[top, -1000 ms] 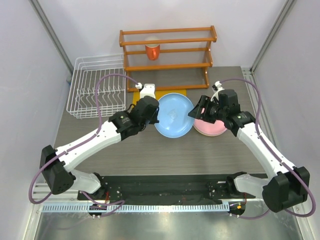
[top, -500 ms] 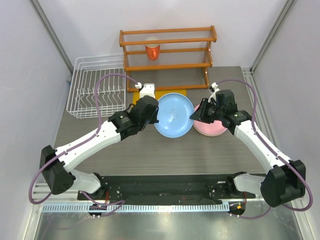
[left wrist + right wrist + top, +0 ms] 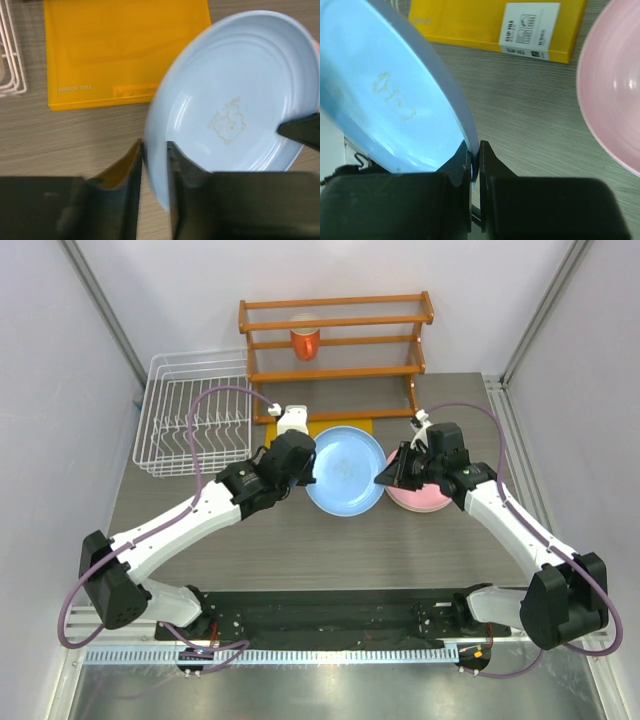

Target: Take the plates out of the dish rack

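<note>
The light blue plate (image 3: pixel 345 470) is held tilted above the table between both arms. My left gripper (image 3: pixel 305 462) is shut on its left rim; in the left wrist view (image 3: pixel 155 165) the rim fills the gap between the fingers and the plate (image 3: pixel 235 90) spreads to the right. My right gripper (image 3: pixel 385 477) is shut on the right rim, which is pinched between the fingers in the right wrist view (image 3: pixel 475 155), with the plate (image 3: pixel 380 90) at left. The pink plate (image 3: pixel 425 498) lies on the table under my right wrist (image 3: pixel 615 95). The white dish rack (image 3: pixel 196 426) holds no plate. The peach-orange and lilac plates are not visible.
An orange wooden shelf rack (image 3: pixel 335 340) with an orange cup (image 3: pixel 305 343) stands at the back. A flat yellow box (image 3: pixel 125 50) lies in front of it, behind the blue plate. Grey walls close in both sides.
My right gripper has moved left from over the pink plate to the blue plate's right rim and closed on it. The left gripper has kept its hold.
</note>
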You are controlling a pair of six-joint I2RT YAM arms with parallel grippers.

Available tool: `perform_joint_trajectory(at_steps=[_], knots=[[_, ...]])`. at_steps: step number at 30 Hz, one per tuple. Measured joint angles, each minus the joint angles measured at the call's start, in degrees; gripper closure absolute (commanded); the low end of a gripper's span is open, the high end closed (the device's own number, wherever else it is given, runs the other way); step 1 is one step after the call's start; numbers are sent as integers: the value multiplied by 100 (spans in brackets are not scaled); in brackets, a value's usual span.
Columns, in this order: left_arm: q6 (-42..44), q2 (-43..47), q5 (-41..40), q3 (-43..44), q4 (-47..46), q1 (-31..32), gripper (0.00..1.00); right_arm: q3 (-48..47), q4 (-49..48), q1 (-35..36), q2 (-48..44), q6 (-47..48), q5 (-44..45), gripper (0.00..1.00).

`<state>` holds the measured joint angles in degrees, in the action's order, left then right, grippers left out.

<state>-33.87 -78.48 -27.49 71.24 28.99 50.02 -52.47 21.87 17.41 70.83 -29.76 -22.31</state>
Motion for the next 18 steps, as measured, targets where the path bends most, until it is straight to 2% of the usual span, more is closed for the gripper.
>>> perform_joint_trajectory(at_steps=[1, 2, 6, 9, 14, 15, 18], knots=[[-31, 0, -42, 0, 4, 7, 49, -2, 9, 2, -9, -4, 55, 99], [-13, 0, -81, 0, 2, 13, 33, -2, 44, 9, -22, -13, 201, 99], [7, 26, -260, -15, 7, 63, 17, -26, 245, -179, -20, -20, 675, 99], [33, 111, -455, -101, 31, 83, 15, -72, 398, -575, 9, -17, 807, 99], [74, 398, -935, -400, 168, 87, 12, -111, 601, -1681, 173, 15, 907, 99], [79, 487, -1038, -496, 192, 87, 1, -111, 651, -1875, 223, 33, 933, 99], [85, 782, -1266, -800, 254, 87, 1, -111, 737, -2337, 382, 101, 988, 99]])
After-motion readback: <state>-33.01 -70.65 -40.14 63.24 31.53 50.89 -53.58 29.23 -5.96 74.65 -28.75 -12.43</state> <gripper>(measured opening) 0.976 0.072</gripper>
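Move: From the right hand, gripping the blue plate's right rim, the pink-topped stack of plates lies about 12 cm to the right, 3 cm ahead and 11 cm below; the orange file box is some 11 cm ahead, 15 cm left and as far below. The left hand, still on the plate's other rim, has the stack about 29 cm to its right, 2 cm ahead and 13 cm lower. Left hand lets go, withdrawing leftward; right swings the blue plate clockwise some 15 cm right, over the stack. ##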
